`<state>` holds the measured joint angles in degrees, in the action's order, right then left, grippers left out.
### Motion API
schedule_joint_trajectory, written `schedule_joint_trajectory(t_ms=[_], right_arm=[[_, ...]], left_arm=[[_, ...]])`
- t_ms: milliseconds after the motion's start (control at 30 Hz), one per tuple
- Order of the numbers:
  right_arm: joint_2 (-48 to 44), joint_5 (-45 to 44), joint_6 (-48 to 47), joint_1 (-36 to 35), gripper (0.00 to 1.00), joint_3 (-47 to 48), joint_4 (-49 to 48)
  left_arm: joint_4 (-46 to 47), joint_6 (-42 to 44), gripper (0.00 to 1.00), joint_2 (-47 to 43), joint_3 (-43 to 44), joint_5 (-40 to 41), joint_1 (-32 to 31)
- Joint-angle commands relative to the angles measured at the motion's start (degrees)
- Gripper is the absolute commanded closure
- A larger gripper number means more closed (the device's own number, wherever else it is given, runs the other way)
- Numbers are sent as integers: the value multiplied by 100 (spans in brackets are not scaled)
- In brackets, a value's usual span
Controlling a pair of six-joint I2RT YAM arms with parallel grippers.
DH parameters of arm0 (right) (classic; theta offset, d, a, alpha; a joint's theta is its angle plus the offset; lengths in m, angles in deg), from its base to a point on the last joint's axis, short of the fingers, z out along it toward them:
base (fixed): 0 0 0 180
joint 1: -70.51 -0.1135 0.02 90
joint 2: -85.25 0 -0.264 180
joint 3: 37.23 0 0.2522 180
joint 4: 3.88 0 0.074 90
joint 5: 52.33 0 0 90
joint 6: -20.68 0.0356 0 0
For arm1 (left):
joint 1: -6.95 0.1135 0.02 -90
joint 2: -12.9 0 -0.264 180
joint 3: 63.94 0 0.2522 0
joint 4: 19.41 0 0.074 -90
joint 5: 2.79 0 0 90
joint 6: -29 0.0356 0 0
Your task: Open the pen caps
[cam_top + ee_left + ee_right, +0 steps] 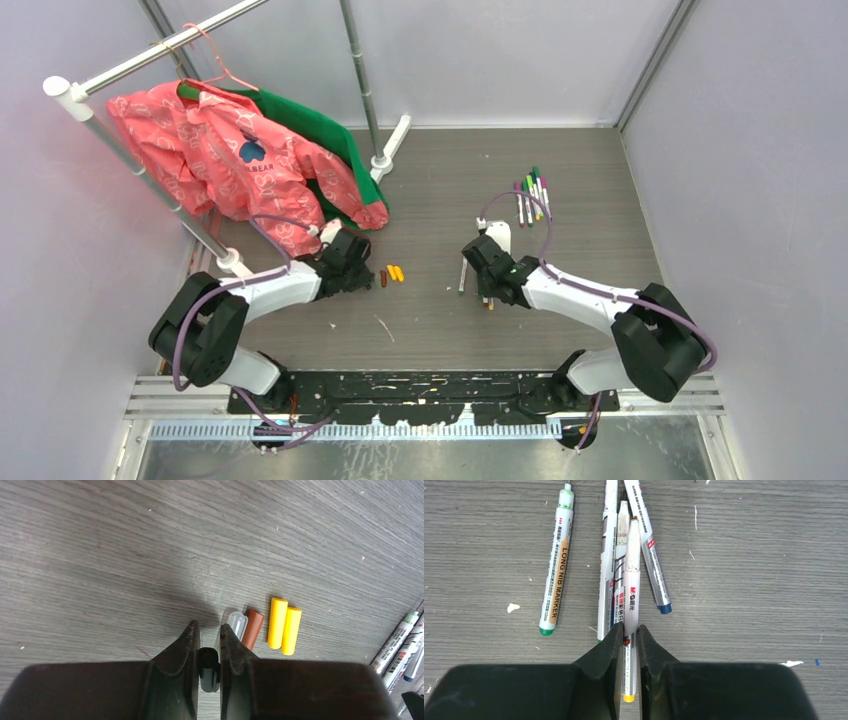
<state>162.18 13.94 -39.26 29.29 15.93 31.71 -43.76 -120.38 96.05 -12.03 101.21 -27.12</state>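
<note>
My left gripper [206, 630] is shut on a dark pen cap [209, 661], pinched between its fingers just above the table. Right beside its tips lie a clear cap [237, 623], a brown cap [253, 628] and two yellow caps [283, 624]; from above, the yellow caps [397, 273] sit just right of the left gripper [352, 270]. My right gripper [629, 630] is shut on a white pen barrel [631, 580] with a yellow end, low over several uncapped pens, among them a green marker [556, 575]. In the top view the right gripper [487, 262] is at mid-table.
A bunch of capped pens [533, 195] lies at the back right. A rack with a pink jacket [225, 155] and green garment stands at the back left, its foot [383, 160] on the table. Loose pens [400, 645] lie right of the caps.
</note>
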Motion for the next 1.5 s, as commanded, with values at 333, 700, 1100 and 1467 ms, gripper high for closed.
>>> schedule_joint_trajectory(t_ms=[333, 700, 1100, 1467], right_arm=[[473, 85, -141, 88, 87, 333, -173], [500, -128, -149, 88, 62, 572, 56], [131, -528, -337, 632, 60, 1658, 481], [1615, 435, -834, 2186, 61, 3041, 169]], left_arm=[[358, -270, 67, 60, -338, -183, 123], [271, -362, 63, -732, -500, -74, 148], [123, -228, 63, -1663, -308, -6, 148], [367, -131, 62, -1304, 82, -231, 126]])
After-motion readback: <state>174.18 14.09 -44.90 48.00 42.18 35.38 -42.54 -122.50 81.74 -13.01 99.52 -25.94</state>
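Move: The left hand, holding the black cap just off the table, has the clear cap about 2 cm to its right and 1 cm ahead; the brown cap is 3 cm right and 1 ahead, the yellow caps 6 cm right and 2 ahead, all about 1 cm lower. The right hand, low with the yellow-ended pen, has the paired open pens 6 cm ahead, 1 left; the green-ended pen 6 ahead, 5 left; the blue-ended pen 9 ahead, 1 right; the capped pens some 28 ahead, 12 right. The left fingers let go of the black cap beside the clear one while easing about 1 cm forward and right, then draw back a little and lift clear some 7 cm. The right hand lowers its pen just over 1 cm, opens to leave it by the paired pens, then rises and sweeps about 14 cm forward and 5 right towards the capped pens, turning some 15 degrees clockwise. ##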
